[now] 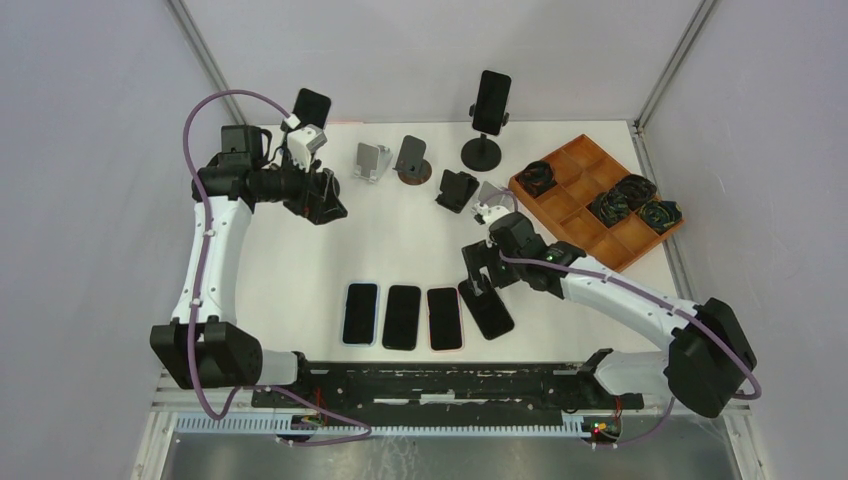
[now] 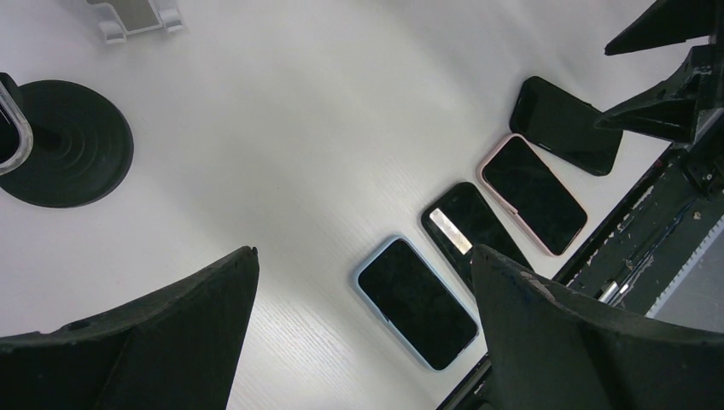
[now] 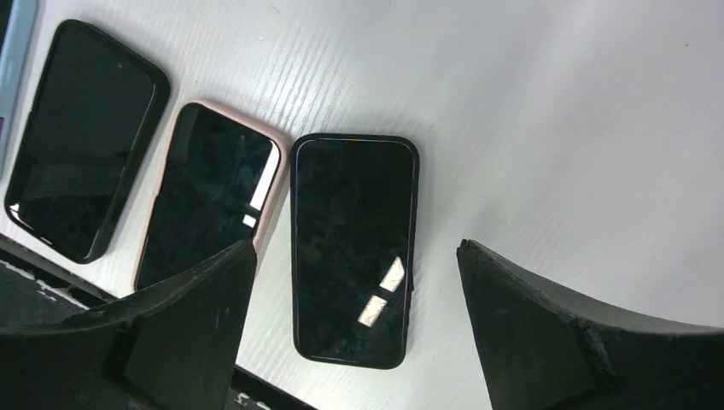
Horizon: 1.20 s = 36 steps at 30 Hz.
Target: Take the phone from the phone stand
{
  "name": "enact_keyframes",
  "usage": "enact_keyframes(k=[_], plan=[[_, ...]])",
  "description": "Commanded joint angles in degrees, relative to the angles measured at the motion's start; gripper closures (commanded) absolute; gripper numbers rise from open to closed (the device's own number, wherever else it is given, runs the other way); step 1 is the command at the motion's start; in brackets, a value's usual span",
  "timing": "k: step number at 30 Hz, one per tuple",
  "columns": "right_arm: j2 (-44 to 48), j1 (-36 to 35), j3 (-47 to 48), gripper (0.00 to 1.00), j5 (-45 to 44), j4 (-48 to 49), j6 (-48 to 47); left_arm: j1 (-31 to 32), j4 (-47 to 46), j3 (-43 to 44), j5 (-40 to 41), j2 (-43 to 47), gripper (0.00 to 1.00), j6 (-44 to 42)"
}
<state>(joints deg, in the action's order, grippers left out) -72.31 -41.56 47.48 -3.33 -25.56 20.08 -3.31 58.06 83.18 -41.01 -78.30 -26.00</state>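
Observation:
A black phone (image 1: 491, 100) stands upright in a tall black phone stand (image 1: 481, 153) at the back of the table. Another dark phone (image 1: 312, 105) stands up at the back left, its stand hidden behind my left arm. My left gripper (image 1: 328, 205) (image 2: 363, 252) hangs open and empty over the left part of the table. My right gripper (image 1: 482, 285) (image 3: 356, 245) is open just above a black phone (image 3: 354, 248) (image 1: 487, 308) that lies flat near the front edge; its fingers are apart from the phone on both sides.
Three more phones lie flat in a row at the front: blue-cased (image 1: 361, 313), black (image 1: 401, 316), pink-cased (image 1: 444, 318). Small stands (image 1: 371, 162) (image 1: 411, 158) (image 1: 456, 190) sit mid-back. A wooden tray (image 1: 580, 155) with dark bundles is at the right. A black round stand base (image 2: 68, 141) shows in the left wrist view.

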Motion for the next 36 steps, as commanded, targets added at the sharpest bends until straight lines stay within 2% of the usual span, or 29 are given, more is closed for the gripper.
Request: enact_keyframes(k=[1, 8, 14, 19, 21, 29, 36], plan=[[-3.59, 0.65, 1.33, 0.07, 0.95, 2.12, -3.53, -0.31, -0.82, 1.41, -1.09, 1.47, 0.00, 1.65], [-16.31, 0.82, 7.61, 0.15, -1.84, 8.97, -6.17, -0.29, -0.80, 1.36, -0.64, 2.47, 0.00, 2.60], [-23.64, 1.06, 10.61, 0.28, -4.95, 11.83, -5.95, -0.31, -0.70, 0.72, -0.57, 2.72, 0.00, 2.86], [-24.57, 1.59, 8.73, 0.54, -7.35, 13.30, -5.37, -0.29, -0.70, 0.64, -0.70, 2.63, 0.00, 2.69], [-24.06, 1.76, 7.07, 0.61, -8.59, 13.55, -5.31, -0.29, -0.67, 0.64, -0.62, 2.51, 0.00, 2.63], [-18.91, 2.64, -3.10, 0.67, -10.17, 16.26, -3.63, -0.30, -0.70, 1.28, -0.91, 2.18, 0.00, 2.57], [-11.33, 2.67, -12.46, 0.69, -10.12, 19.22, 1.44, -0.30, -0.68, 0.70, -1.14, 2.28, 0.00, 2.62]])
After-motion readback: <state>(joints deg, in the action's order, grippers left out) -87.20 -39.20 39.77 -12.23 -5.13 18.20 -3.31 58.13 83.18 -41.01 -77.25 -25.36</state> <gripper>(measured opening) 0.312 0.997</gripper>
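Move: Under the right hand, its middle some 9 cm below and 3 cm back, lies the last black phone, flat and askew with its far end turned left. The pink-edged phone lies about 9 cm left and 6 cm back of the hand, the next black phone some 18 cm left and 6 cm back. The empty white stand is roughly 21 cm ahead. From the left hand, the askew phone lies about 36 cm right, 12 cm back and 25 cm down. Dipping about 8 cm to just above the table, the right hand reaches some 7 cm forward and a little left past the askew phone's far end, then swings back and right roughly 5 cm to its far right corner. Its left side rolls down about 10 degrees while the fingers close from nearly wide to about a third open, without gripping the phone. ##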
